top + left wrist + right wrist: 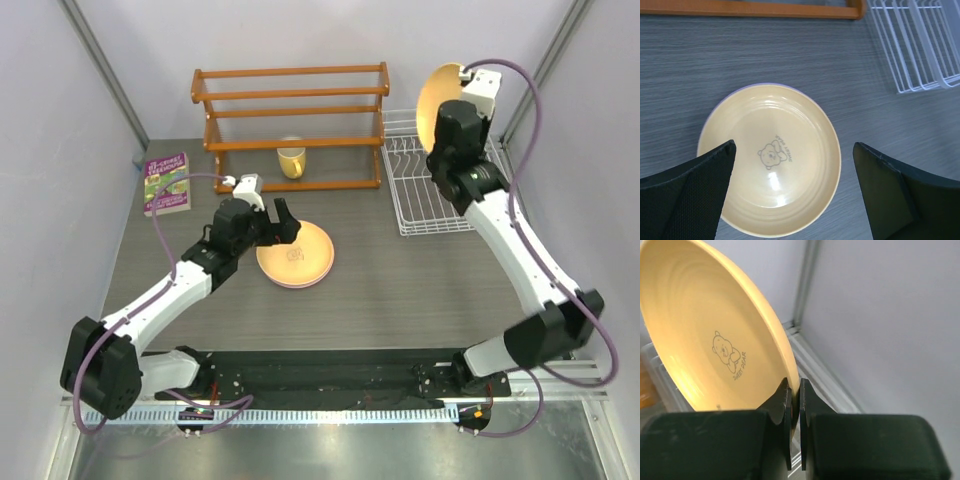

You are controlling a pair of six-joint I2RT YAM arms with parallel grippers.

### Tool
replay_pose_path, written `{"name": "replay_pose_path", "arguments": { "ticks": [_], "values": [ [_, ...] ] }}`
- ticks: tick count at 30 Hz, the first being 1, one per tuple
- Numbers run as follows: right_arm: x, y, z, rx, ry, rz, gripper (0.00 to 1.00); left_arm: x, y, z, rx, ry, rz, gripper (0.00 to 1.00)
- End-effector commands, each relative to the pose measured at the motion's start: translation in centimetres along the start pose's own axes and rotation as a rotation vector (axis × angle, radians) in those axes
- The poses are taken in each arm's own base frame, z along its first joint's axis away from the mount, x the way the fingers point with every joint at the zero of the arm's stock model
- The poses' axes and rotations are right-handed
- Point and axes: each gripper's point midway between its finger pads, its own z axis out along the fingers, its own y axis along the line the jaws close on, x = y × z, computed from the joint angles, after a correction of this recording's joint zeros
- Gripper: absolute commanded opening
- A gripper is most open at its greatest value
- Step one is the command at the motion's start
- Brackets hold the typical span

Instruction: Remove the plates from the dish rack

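Note:
My right gripper is raised over the white wire dish rack and is shut on the rim of an orange-yellow plate, held on edge. In the right wrist view the plate shows a bear print, and its edge is pinched between the fingertips. In the middle of the table a pale yellowish plate with the same print lies flat on another plate, whose lavender rim peeks out. My left gripper hangs open just above this stack, touching nothing.
A brown wooden slatted rack stands at the back with a yellow mug under it. A book lies at the far left. The dish rack's corner is to the right of the stack. Walls close in on both sides.

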Motion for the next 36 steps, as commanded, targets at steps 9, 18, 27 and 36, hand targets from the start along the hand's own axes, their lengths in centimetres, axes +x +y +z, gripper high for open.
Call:
{"name": "replay_pose_path", "arguments": {
  "ticks": [9,18,27,36],
  "values": [
    [10.0,6.3,-12.1,-0.646,0.383,0.238,0.01,-2.8,-4.5,-1.8,0.236,-0.141,-0.075,0.98],
    [13.5,9.3,-17.1,-0.850,0.519,0.300,0.01,-2.4,-5.9,-1.0,0.256,-0.144,-0.080,0.95],
    [14.1,12.2,-21.4,-0.994,0.583,0.372,0.01,-0.9,-6.4,-0.1,0.257,-0.119,-0.073,0.93],
    [13.7,13.0,-22.4,-1.036,0.593,0.379,0.01,-0.2,-5.6,0.9,0.201,-0.104,-0.062,0.32]
  ]
}}
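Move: The right gripper holds the last yellow plate by its rim; the stacked plates lie about 38 cm to its left, 10 cm back and 37 cm below, while the dish rack stands some 32 cm below, centred about 9 cm ahead. From the open left hand, the held plate's middle is roughly 17 cm ahead, 37 cm right and 16 cm above; the stack is about 16 cm below, 2 cm ahead and 3 cm right, the mug 25 cm ahead, 2 cm right and 13 cm below. Keeping its pinch on the rim, the right hand carries the plate from above the dish rack about 21 cm left, 18 cm down and 12 cm back, dropping early and then easing on leftward towards the left hand, while it turns counter-clockwise, raises its left side and tips its fingers down. The wide-open left hand goes some 5 cm right to meet the plate, rising about 3 cm and sinking part of the way back, and at the end closes to about half open around the plate's near-side rim, opposite the right hand's grip. ##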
